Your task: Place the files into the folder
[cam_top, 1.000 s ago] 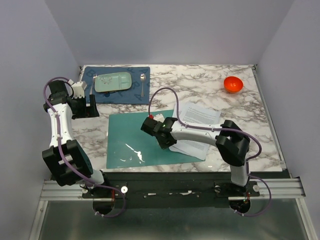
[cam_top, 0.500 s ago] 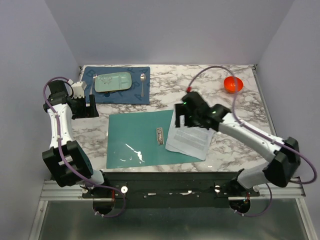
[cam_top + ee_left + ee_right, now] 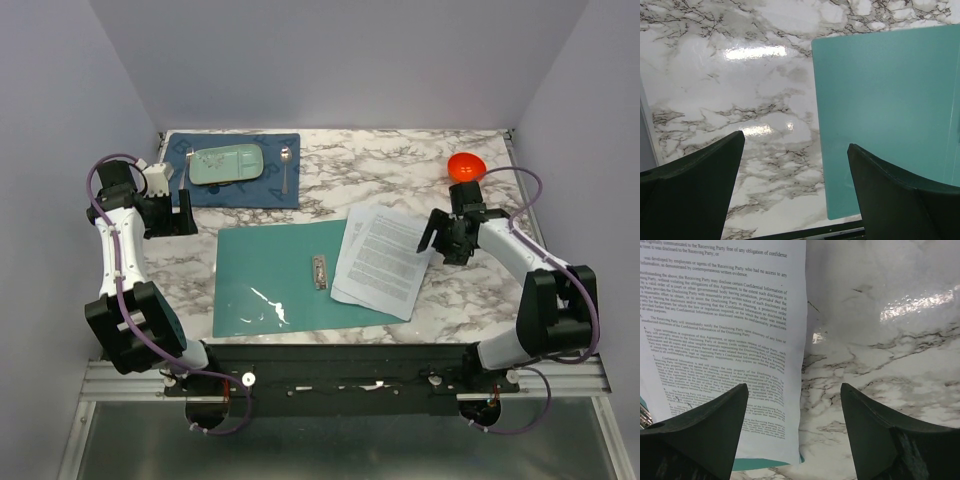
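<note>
The teal folder (image 3: 270, 280) lies flat mid-table with a small metal clip (image 3: 320, 271) near its right side. The files (image 3: 385, 258), white printed sheets, lie fanned over the folder's right edge and onto the marble. My right gripper (image 3: 440, 240) is open just right of the sheets with nothing between its fingers. In the right wrist view, the right gripper (image 3: 794, 386) straddles the right edge of the files (image 3: 725, 340), with a folder corner (image 3: 765, 464) showing beneath. My left gripper (image 3: 178, 215) hovers open, left of the folder. The left wrist view shows the left gripper (image 3: 796, 140) and the folder (image 3: 890, 110).
A dark blue placemat (image 3: 275, 190) at the back left carries a pale green tray (image 3: 227, 164) and a spoon (image 3: 286, 170). A red bowl (image 3: 466, 168) sits at the back right, just beyond my right gripper. Marble tabletop (image 3: 400, 170) surrounds them.
My right arm swung from over the folder to the right, past the files, and its gripper opened. The metal clip is now uncovered. The left arm stayed still.
</note>
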Available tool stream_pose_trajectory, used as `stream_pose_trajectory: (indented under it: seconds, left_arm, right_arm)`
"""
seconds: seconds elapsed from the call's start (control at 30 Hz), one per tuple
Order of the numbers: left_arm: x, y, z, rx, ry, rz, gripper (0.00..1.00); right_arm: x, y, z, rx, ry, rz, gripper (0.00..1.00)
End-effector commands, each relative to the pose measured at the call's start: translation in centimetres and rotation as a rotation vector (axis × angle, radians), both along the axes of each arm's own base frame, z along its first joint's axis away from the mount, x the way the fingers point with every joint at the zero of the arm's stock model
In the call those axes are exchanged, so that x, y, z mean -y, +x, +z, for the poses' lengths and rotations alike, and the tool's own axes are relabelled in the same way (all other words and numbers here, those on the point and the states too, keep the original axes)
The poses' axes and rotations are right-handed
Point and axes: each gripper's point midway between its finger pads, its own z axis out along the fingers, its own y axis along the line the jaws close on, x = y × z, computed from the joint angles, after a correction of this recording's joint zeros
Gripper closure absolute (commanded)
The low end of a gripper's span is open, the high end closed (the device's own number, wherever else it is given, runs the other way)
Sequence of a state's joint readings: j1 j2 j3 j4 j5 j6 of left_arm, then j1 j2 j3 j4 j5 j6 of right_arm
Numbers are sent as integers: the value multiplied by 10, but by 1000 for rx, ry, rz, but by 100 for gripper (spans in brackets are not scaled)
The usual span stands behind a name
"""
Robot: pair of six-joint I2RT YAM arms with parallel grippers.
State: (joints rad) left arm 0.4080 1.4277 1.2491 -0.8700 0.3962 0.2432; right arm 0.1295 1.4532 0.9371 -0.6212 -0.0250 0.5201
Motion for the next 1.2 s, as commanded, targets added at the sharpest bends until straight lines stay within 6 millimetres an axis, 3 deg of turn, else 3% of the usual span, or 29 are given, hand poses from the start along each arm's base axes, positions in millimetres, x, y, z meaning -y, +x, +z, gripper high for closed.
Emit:
stream_pose_trajectory:
  seconds: [0.0,0.37,0.57,0.83,1.03,1.17]
  left_arm:
    - [1,-5,8,11,27,-16,1]
    - [-2,-7,-2,-16,42,-15,1]
    - [-4,-9,-7,-24,55,-16,1]
    - [-3,-11,-7,-21,59,-19,1]
    - [-3,-12,-6,-18,63,-17,1]
    - [-2,-14,-7,-18,59,-18,1]
  right_arm:
    - [-12,15,-6,12,89,60,22]
    - [-25,18,-32,-31,170,62,43]
    - [-24,13,-33,-21,169,66,62]
    - [-22,9,-30,-2,162,69,96]
    - [-29,9,-19,33,199,82,99]
    - [-45,11,8,101,295,125,99]
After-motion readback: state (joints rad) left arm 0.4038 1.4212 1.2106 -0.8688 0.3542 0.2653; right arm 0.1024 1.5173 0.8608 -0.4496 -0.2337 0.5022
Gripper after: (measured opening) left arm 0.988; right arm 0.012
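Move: Just off the files' right edge, the right hand hovers open some 4 cm above them; their middle lies about 12 cm to its left and 2 cm back. The open folder beneath them is centred roughly 31 cm left and 5 cm back, its metal clip about 29 cm left and 3 cm back. The red bowl stands some 24 cm ahead and 10 cm right. From the left hand, the files lie about 48 cm right, 11 cm back and 13 cm down. Sinking about 3.5 cm and easing some 2 cm left, the right hand comes down onto the files' right edge while its wrist rolls nearly 10 degrees, left side rising. Its fingers close from wide open to fully shut, pinching the edge of the top sheet, and then it rises about 1.5 cm with that edge. ##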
